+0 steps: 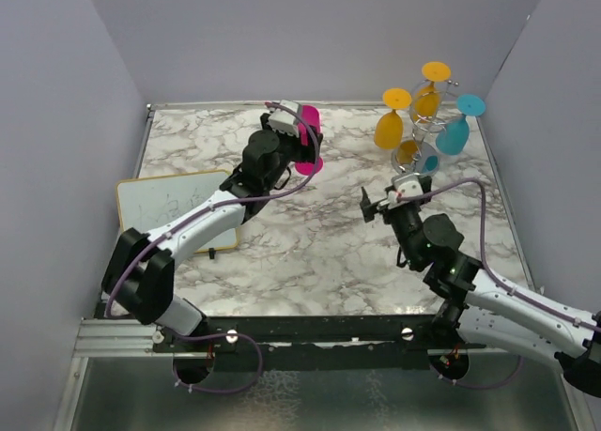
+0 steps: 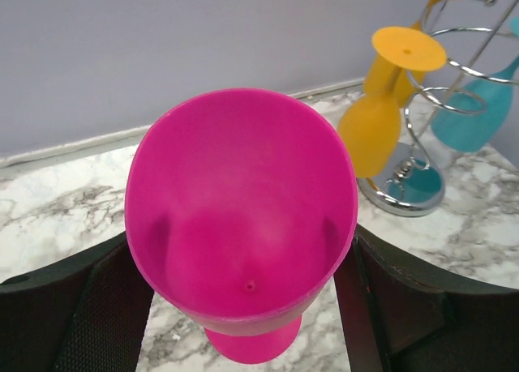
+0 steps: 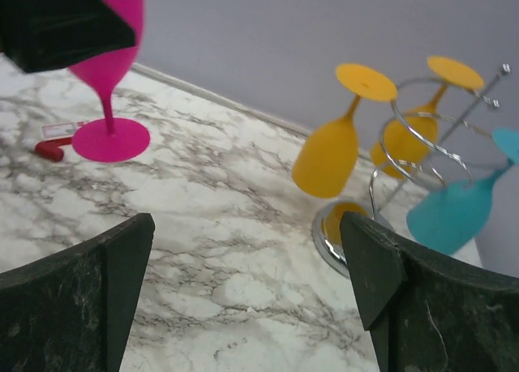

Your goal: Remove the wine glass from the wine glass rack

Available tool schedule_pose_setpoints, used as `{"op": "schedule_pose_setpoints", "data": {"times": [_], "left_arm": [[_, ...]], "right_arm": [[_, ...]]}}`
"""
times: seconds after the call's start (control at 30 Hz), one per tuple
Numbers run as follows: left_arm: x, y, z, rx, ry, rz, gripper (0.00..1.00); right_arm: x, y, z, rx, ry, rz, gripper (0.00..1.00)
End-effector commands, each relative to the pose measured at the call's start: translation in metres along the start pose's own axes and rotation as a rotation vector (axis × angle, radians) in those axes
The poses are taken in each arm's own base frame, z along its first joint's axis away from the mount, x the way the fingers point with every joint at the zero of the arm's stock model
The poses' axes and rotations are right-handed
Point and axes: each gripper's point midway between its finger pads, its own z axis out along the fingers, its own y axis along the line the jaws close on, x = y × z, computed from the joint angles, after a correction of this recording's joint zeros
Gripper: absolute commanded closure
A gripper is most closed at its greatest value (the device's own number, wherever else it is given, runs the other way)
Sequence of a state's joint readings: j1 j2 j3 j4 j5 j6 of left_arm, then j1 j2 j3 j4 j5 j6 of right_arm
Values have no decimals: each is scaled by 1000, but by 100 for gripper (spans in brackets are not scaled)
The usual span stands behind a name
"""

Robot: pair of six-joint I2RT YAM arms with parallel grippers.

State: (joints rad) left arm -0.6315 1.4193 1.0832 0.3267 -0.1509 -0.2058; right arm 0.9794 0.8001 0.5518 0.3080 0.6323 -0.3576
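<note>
The silver wire wine glass rack (image 1: pixel 430 121) stands at the far right of the marble table. Two yellow wine glasses (image 1: pixel 390 129) and a teal one (image 1: pixel 453 135) hang upside down from it. My left gripper (image 1: pixel 302 135) is shut on the bowl of a pink wine glass (image 1: pixel 308 159), which is upright, left of the rack, with its foot (image 3: pixel 111 138) well above the table. In the left wrist view the pink glass (image 2: pixel 243 218) fills the gap between my fingers (image 2: pixel 405 307). My right gripper (image 1: pixel 389 199) is open and empty, just in front of the rack base (image 3: pixel 340 230).
A white board (image 1: pixel 174 210) lies at the table's left edge. A small red object (image 3: pixel 50 150) and a white label can be seen beside the pink glass's foot. Grey walls close in the table on the left, back and right.
</note>
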Motion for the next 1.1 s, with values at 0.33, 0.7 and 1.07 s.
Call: {"op": "schedule_pose_setpoints", "data": {"times": [0.33,0.7,1.07], "left_arm": [[59,39,123,-100,-116,215,25],[90,90,162,-139,-149,155,25],[114,104,166,-117,-120,137,25]], "right_arm": [[59,-3,41,31,287,319,0],[46,-16,30,47,194,347,0],[40,-19,31,57,165,340,0]]}}
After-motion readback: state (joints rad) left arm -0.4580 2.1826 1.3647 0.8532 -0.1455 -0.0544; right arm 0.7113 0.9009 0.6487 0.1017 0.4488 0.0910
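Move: The left hand already grips the upright pink wine glass by its bowl; the spot of bare table it is being taken to lies about 18 cm ahead, 1 cm to the left and some 26 cm below. From this hand, level with the table, the red marker is about 12 cm ahead and 14 cm left, the red box 16 cm ahead and 11 cm left, and the rack's base 16 cm ahead and 28 cm right. From the empty right hand, that spot is roughly 32 cm ahead, 19 cm left and 23 cm below. Keeping its pinch on the bowl, the left hand carries the pink glass forward about 18 cm and down some 15 cm towards the clear table near the back wall, swinging a little right and back again, turning slightly counter-clockwise and easing to a stop with the glass upright and its foot down at the table. The empty right hand, fingers still wide open, edges forward a few centimetres, then sinks and rises slightly, its fingers tipping down, and touches nothing. ##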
